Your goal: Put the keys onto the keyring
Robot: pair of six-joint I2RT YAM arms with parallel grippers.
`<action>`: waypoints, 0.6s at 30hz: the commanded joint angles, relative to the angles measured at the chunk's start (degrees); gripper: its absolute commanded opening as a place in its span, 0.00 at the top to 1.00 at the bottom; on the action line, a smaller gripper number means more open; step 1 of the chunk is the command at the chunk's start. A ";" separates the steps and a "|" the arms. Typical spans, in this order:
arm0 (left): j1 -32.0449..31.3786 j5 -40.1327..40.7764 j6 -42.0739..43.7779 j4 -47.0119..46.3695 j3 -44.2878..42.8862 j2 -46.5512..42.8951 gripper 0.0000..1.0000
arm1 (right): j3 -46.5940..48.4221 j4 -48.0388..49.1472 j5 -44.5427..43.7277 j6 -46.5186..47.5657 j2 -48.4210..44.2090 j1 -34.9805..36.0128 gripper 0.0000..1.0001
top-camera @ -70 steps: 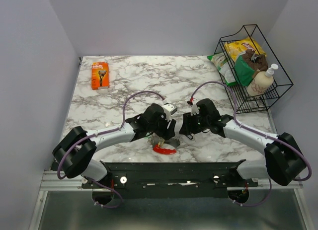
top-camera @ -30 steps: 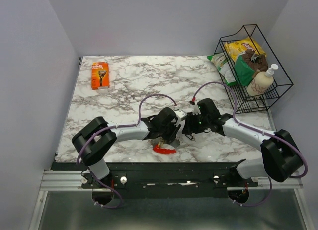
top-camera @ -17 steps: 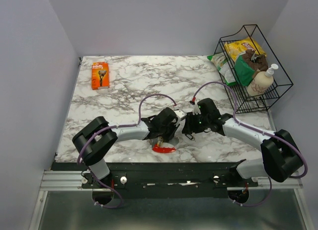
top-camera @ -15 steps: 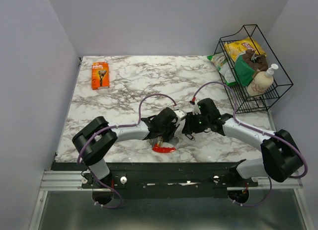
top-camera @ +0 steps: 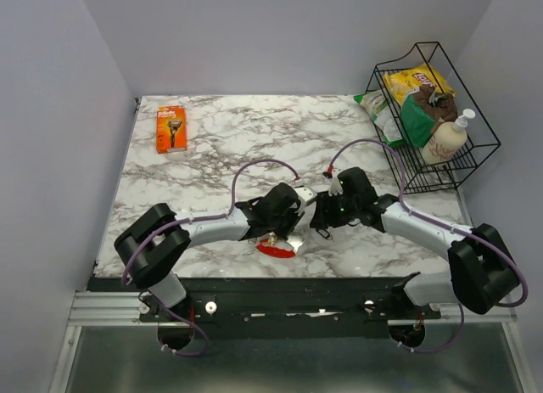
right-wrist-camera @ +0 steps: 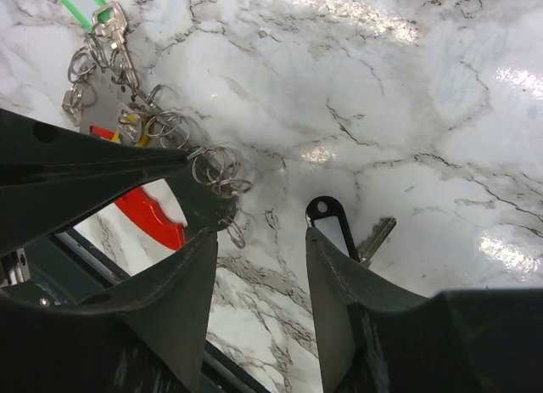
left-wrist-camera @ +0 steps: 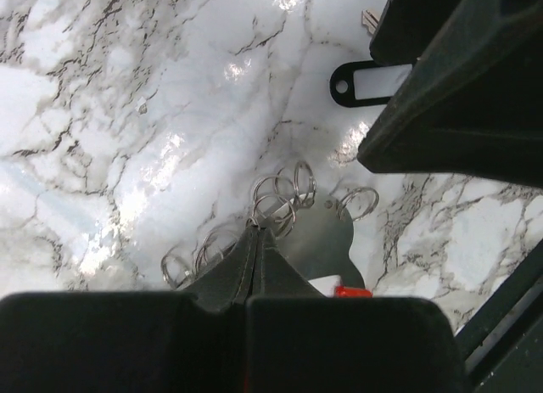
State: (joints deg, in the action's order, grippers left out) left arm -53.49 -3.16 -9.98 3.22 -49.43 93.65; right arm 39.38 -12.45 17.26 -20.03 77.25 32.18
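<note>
The keys (right-wrist-camera: 127, 113) are a bunch of silvery rings with a green tag and a red curved tag (top-camera: 273, 249), lying near the table's front edge. My left gripper (left-wrist-camera: 257, 232) is shut, its tips pinched on one silver ring (left-wrist-camera: 280, 198) of the bunch. A key tag, a small black oblong with a pale label, lies flat on the marble beside a loose silver key (right-wrist-camera: 379, 238). My right gripper (right-wrist-camera: 263, 249) hangs open over bare marble between the bunch and the black tag, with nothing between its fingers. In the top view the two grippers nearly touch.
An orange razor pack (top-camera: 170, 128) lies at the back left. A black wire basket (top-camera: 475, 155) with snack bags and a pump bottle stands at the back right. The table's front edge and the black rail lie just below the keys.
My left gripper has shut on a ring of the bunch. The red tag has slid slightly up and left. The right gripper has held still.
</note>
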 commanded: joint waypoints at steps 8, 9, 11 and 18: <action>1.37 -9.48 3.82 -2.25 6.09 -11.55 1.00 | -0.26 2.78 4.62 5.34 -7.20 0.25 0.46; 1.55 -10.37 3.91 -2.69 6.62 -12.34 1.00 | -0.44 3.48 5.32 6.05 -8.86 0.16 0.46; 1.64 -12.39 4.09 -2.96 8.11 -14.89 1.00 | -1.05 4.09 7.52 7.63 -10.62 0.16 0.46; 2.08 -14.77 4.35 -6.65 11.72 -22.89 1.00 | -2.81 7.17 12.44 10.71 -17.75 0.16 0.45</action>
State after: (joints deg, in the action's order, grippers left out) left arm -51.81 -14.00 -6.61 0.67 -39.31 75.11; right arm 37.98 -8.36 25.10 -12.47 61.82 32.18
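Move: About 2 cm ahead of the open right hand, 1 cm to its right and 4 cm below, the black-tagged key lies on the marble. From the left hand it is some 10 cm right and 2 cm ahead. The left fingers already pinch a ring of the keyring, whose middle lies about 2 cm back, 3 cm left and 2 cm below. The green-tagged key is about 8 cm to the left hand's left, level with it. Rising off the table together, both hands leave the black-tagged key lying. The left keeps its pinch on the keyring's ring, going up about 6 cm, then also drawing back some 3.5 cm, its fingers tilting flatter. The right climbs faster, about 8.5 cm nearly straight up, fingers still half open and empty, tipping up some 25 degrees. ##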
